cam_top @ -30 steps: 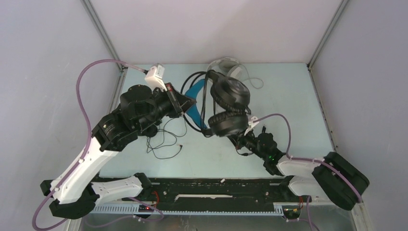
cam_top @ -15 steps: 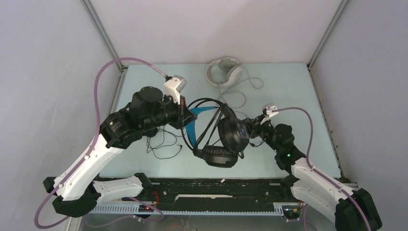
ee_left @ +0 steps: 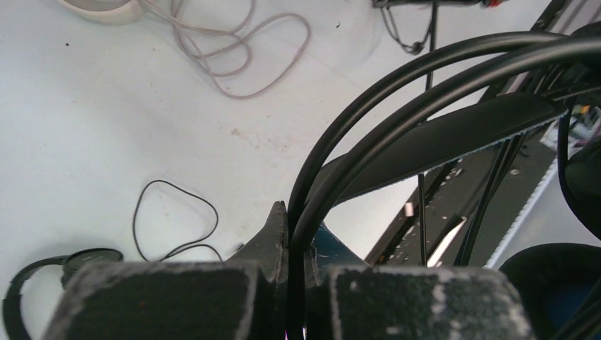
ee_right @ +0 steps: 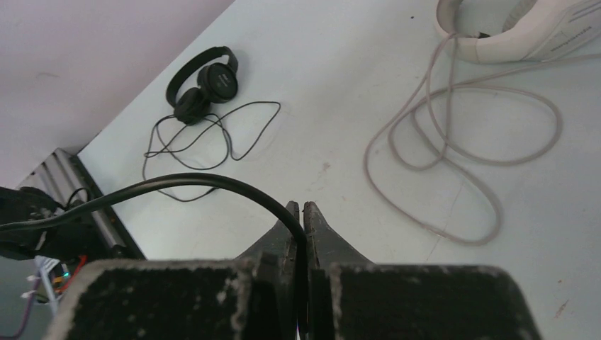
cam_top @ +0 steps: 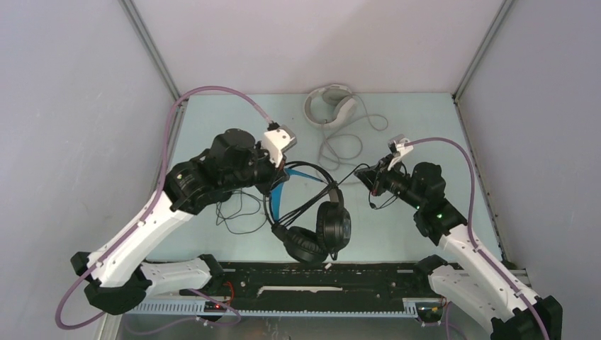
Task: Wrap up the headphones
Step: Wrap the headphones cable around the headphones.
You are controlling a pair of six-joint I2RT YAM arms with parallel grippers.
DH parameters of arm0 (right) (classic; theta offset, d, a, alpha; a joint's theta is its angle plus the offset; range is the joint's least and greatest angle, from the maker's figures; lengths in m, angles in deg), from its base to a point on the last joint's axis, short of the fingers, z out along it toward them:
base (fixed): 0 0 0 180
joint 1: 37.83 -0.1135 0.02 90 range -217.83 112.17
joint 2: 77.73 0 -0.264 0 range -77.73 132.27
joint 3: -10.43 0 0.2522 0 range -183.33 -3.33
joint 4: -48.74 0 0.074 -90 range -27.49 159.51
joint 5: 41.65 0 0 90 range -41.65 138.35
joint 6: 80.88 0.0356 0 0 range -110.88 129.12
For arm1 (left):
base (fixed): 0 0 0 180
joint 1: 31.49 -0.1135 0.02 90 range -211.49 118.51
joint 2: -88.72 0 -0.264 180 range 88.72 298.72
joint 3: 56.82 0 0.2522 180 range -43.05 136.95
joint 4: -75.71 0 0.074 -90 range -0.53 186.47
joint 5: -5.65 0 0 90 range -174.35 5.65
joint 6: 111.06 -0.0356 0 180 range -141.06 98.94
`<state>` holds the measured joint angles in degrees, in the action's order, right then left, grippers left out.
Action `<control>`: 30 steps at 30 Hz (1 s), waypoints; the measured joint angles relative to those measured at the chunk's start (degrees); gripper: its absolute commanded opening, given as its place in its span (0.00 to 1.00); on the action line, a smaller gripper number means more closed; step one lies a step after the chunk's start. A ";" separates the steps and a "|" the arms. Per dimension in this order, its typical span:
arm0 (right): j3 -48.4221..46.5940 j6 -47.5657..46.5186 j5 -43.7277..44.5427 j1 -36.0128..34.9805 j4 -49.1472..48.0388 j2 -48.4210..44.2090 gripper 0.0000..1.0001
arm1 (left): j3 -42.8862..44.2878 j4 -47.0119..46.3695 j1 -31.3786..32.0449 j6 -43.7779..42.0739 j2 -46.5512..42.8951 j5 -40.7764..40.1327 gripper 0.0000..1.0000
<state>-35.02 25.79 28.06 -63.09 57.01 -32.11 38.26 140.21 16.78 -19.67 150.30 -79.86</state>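
Note:
The bulky black headphones [cam_top: 320, 228] with the blue-lined headband [cam_top: 279, 200] hang in mid-table, ear cups low near the front rail. My left gripper [cam_top: 279, 176] [ee_left: 298, 221] is shut on the thin black headband wires [ee_left: 397, 85]. My right gripper [cam_top: 359, 173] [ee_right: 302, 210] is shut on their black cord [ee_right: 177, 181], which runs in a slack curve from the headband to the jaws. The white-grey headphones [cam_top: 329, 105] [ee_right: 521, 39] lie at the back with a loose cord [cam_top: 340, 145]. The small black headphones [ee_right: 203, 83] [ee_left: 49, 280] lie to the left, mostly hidden under my left arm in the top view.
The thin black cord [cam_top: 242, 211] of the small pair sprawls on the table under my left arm. A black rail [cam_top: 305, 273] runs along the table's front edge. Walls close in the left, back and right sides.
My left gripper carried the black headphones toward the front edge, so the ear cups now hang lower. My right gripper swung back and to the right, drawing the cord out.

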 measured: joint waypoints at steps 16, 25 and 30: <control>-16.31 3.39 -7.56 1.14 19.61 -0.09 0.00 | 0.00 2.08 6.01 -12.04 9.33 -19.47 0.00; -16.55 4.90 -12.26 1.29 22.38 0.00 0.00 | 0.00 2.01 6.14 -11.56 11.56 -26.43 0.00; -16.55 6.16 -14.53 1.51 22.25 0.31 0.00 | 0.00 1.77 6.32 -10.34 12.44 -28.33 0.00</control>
<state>-51.56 31.95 13.52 -61.58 79.26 -31.80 38.26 141.98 23.10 -30.01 162.74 -108.19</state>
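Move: Some 15 cm to the right hand's left and 9 cm back, a little above it, is the middle of the black headphones that its pinched cable runs to. On the table about 20 cm below that hand, the white cable lies roughly 12 cm ahead and 5 cm left, the white headphones about 28 cm ahead and 8 cm left. The left hand has the black headphones' middle some 8 cm to its right, 4 cm back and 5 cm below. Raising the pinched cable about 5 cm, the right hand then draws back towards its base, turning slightly counter-clockwise and tipping down. Meanwhile the left hand, still gripping the headband, lowers the headphones and carries them forward, each by about 6 cm, rolling its left side up some 30 degrees. Both grippers stay shut. ##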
